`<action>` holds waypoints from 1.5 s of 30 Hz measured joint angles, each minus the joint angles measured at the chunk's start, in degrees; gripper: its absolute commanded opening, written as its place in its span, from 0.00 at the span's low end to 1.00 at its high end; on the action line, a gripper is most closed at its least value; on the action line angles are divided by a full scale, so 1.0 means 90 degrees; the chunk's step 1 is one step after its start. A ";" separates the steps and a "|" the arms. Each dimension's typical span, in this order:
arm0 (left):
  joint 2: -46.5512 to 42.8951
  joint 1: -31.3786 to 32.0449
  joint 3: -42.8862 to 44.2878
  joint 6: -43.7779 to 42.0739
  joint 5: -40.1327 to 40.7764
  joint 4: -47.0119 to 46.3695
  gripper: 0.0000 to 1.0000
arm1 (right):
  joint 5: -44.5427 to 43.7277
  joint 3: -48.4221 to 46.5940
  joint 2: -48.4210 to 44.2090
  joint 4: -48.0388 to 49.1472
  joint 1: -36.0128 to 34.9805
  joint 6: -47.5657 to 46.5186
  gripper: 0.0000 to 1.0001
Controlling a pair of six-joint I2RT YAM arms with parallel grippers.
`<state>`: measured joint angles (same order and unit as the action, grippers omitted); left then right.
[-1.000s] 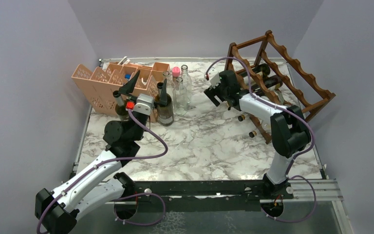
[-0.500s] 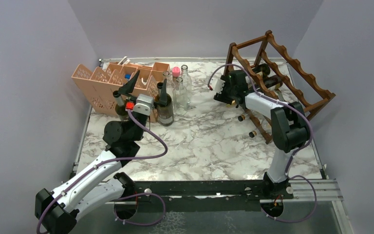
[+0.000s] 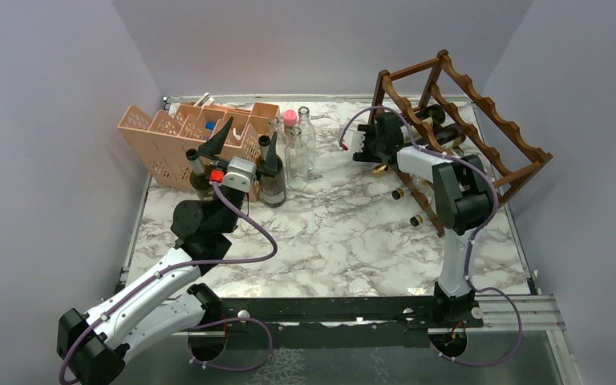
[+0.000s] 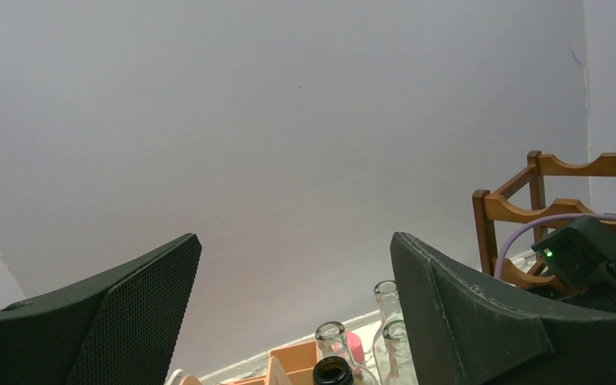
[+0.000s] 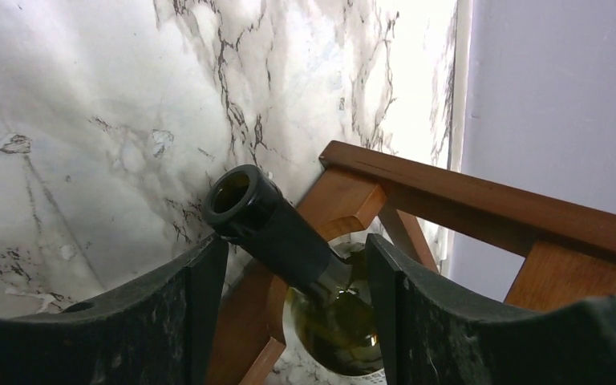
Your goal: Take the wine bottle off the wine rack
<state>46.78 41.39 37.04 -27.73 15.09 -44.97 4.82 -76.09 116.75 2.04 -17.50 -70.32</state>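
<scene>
The dark reddish-brown wine rack (image 3: 481,104) stands at the back right of the marble table. A dark green wine bottle (image 5: 281,233) lies in it, its open mouth pointing out towards the table. My right gripper (image 5: 295,245) straddles the bottle's neck. Its left finger is right at the neck and a gap shows on the right side, so the jaws are partly closed without a firm grip. From above, the right gripper (image 3: 381,144) sits against the rack's front left post. My left gripper (image 4: 294,241) is open and empty, raised above the standing bottles.
A peach lattice organiser (image 3: 168,136) stands at the back left. Beside it are clear glass bottles (image 3: 297,152), a pink-capped one (image 3: 290,118) and a dark bottle (image 3: 271,180). More bottle necks (image 3: 401,192) stick out of the rack's lower tiers.
My right gripper has moved in to the rack and over the bottle's neck, and its jaws have narrowed. The left arm has stayed still.
</scene>
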 measured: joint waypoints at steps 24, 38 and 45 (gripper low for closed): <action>-0.0015 0.0000 0.0000 -0.0039 0.0000 -0.0041 0.94 | 0.0022 0.0177 0.0345 0.0435 0.0000 -0.1773 0.48; -0.0012 0.0000 0.0000 -0.0044 -0.0002 -0.0041 0.94 | 0.0566 0.0617 0.0053 0.0493 -0.0019 -0.2198 0.36; 0.0000 0.0000 0.0000 -0.0039 -0.0010 -0.0039 0.94 | 0.0954 0.1435 -0.0780 0.0719 -0.0187 -0.2120 0.26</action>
<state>46.78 41.39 37.04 -28.08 15.00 -45.32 13.41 -63.18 109.73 8.51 -19.18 -89.41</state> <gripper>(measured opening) 0.941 0.394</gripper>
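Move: The wine bottle's dark neck sits almost in line between the right gripper's open fingers, about 1 cm left and 2 cm below the hand point; the bottle's middle is some 6 cm ahead and 9 cm right. The gold bottle neck is about 7 cm back and 3 cm right, a little lower; the wine rack's middle is roughly 19 cm right. From the left hand, the dark neck lies some 25 cm ahead, 32 cm right and 38 cm below. Sink the right gripper 2–3 cm around the dark neck while turning it counter-clockwise, some 20 degrees in all, and close the fingers until the pads pinch the neck just below the mouth. Then, keeping that grip, draw back about 4 cm, also going some 2 cm left and rising again, to pull the bottle out of its slot. ##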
